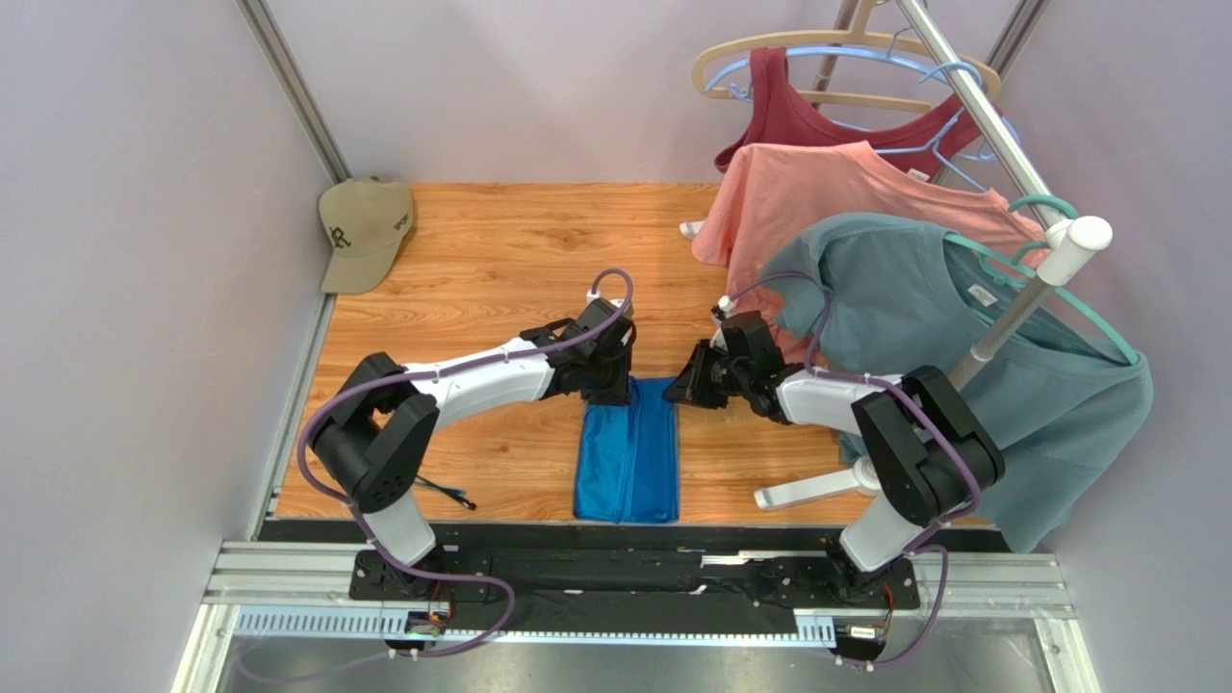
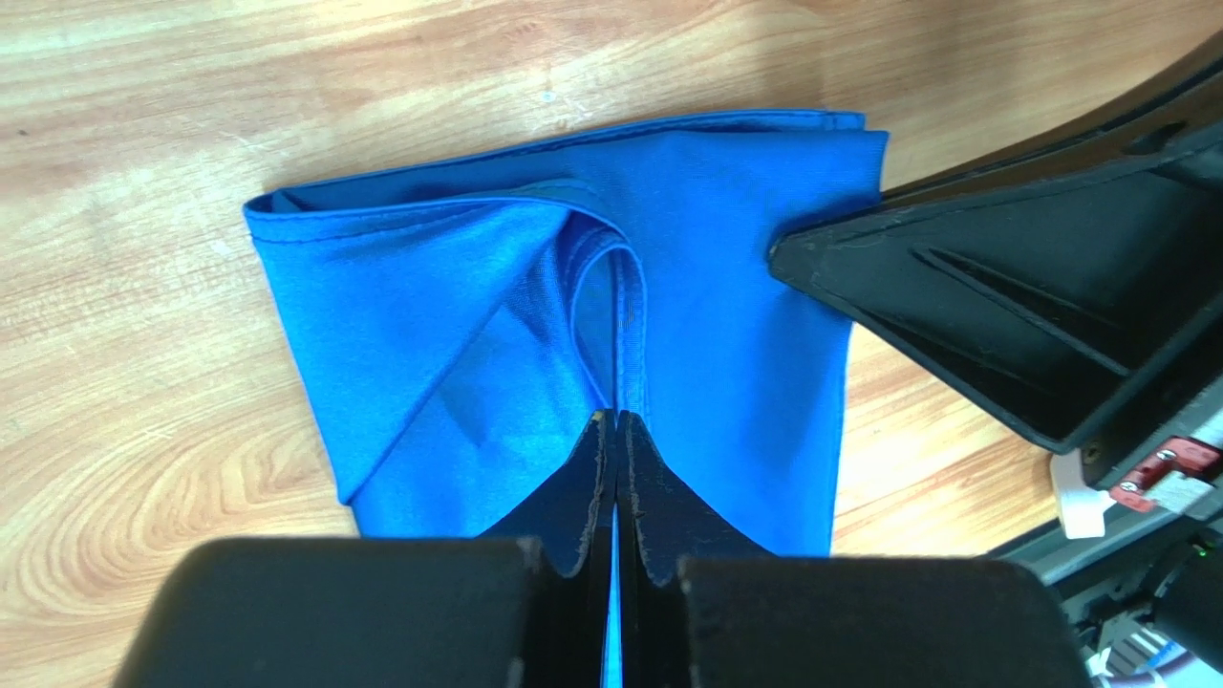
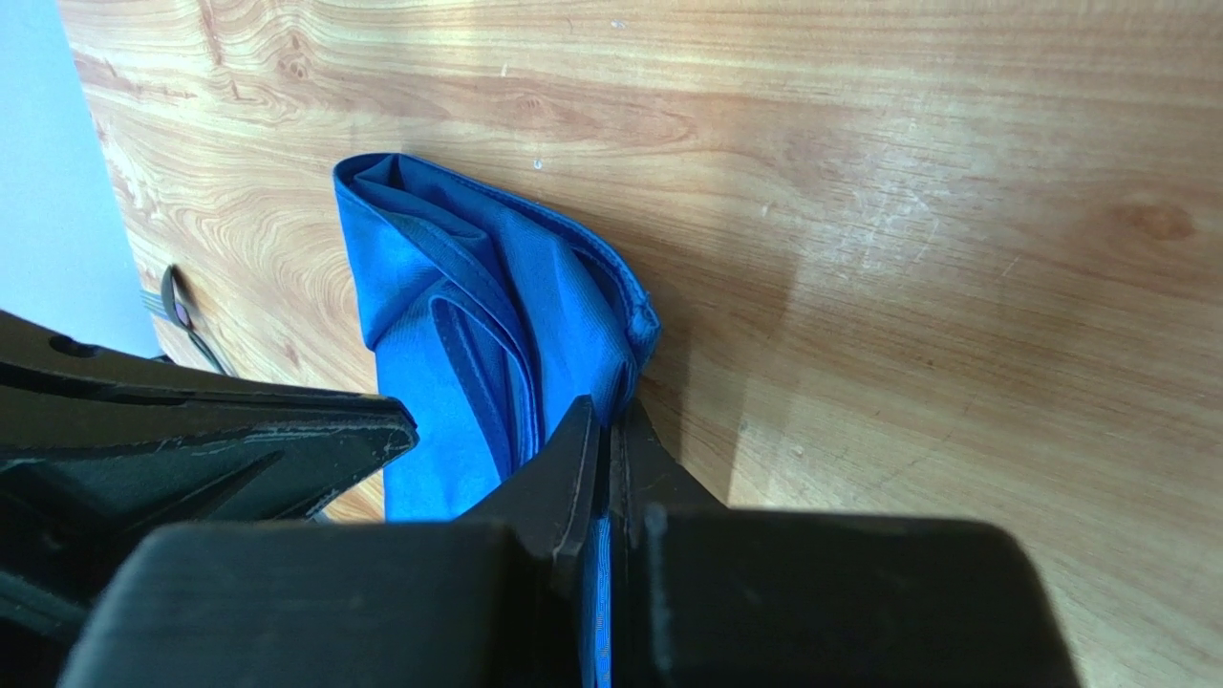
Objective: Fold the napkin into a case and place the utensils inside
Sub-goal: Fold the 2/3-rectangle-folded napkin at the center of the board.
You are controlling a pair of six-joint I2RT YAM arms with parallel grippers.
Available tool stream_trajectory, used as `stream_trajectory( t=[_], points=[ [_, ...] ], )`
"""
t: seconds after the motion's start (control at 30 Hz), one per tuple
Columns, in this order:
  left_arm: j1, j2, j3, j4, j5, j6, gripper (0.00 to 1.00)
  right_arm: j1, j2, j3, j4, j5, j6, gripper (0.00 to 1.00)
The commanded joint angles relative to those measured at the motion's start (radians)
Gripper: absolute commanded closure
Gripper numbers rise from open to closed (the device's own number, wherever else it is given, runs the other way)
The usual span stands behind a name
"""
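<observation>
The royal-blue napkin [image 1: 626, 459] lies folded into a long narrow strip on the wooden table, running from the middle toward the near edge. My left gripper [image 1: 615, 378] is near the middle of its far end. In the left wrist view it [image 2: 620, 419] is shut on a raised fold of the napkin [image 2: 431, 330], and blue cloth shows between the jaws. My right gripper [image 1: 691, 384] is at the far right corner, shut [image 3: 610, 416] on the napkin's edge [image 3: 474, 287]. Thin dark utensils [image 1: 448, 495] lie by the left arm's base.
A tan cap [image 1: 365, 231] sits at the table's far left corner. On the right, a clothes rack holds a teal-grey T-shirt [image 1: 940, 332], a salmon shirt [image 1: 810, 202] and a red top [image 1: 810, 123]. The rack's white foot [image 1: 810, 488] rests on the table beside my right arm.
</observation>
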Motion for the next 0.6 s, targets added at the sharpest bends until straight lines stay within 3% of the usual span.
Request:
stream_trajectory(
  t=[0.0,0.17,0.43,0.57],
  points=[
    [0.018,0.011,-0.010,-0.002,-0.004,0.018,1.00,0.004,-0.020,0.043,-0.001,0.010,-0.035,1.00],
    [0.021,0.062,-0.016,0.054,0.009,0.015,1.00,0.005,-0.029,0.037,0.005,-0.005,-0.026,0.98],
    [0.021,0.104,-0.025,0.108,0.032,-0.008,1.00,0.008,-0.035,-0.026,0.072,-0.037,0.023,0.68],
    [0.021,0.096,-0.039,0.117,0.030,-0.009,1.00,0.009,-0.054,-0.070,0.095,-0.030,0.034,0.62]
  ],
)
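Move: The left hand, fingers shut on the folded inner edge, has the napkin's middle about 7 cm back, level sideways and some 5 cm below. The napkin's far right corner lies about 3 cm ahead and 6 cm to the right of this hand, 4 cm below. From the right hand, shut on the right edge, the napkin's middle is about 7 cm back, 5 cm left and 2 cm below; the white rack foot stands roughly 12 cm back, 19 cm right. Almost straight down, the left hand sinks about 3.5 cm towards the napkin's centre seam near its far end, fingers still shut on the folded edge, and eases to a stop low over the board. Meanwhile the right hand stays on the right edge and opens its fingers about a third to let it go, drawing back some 1 cm at the end. ##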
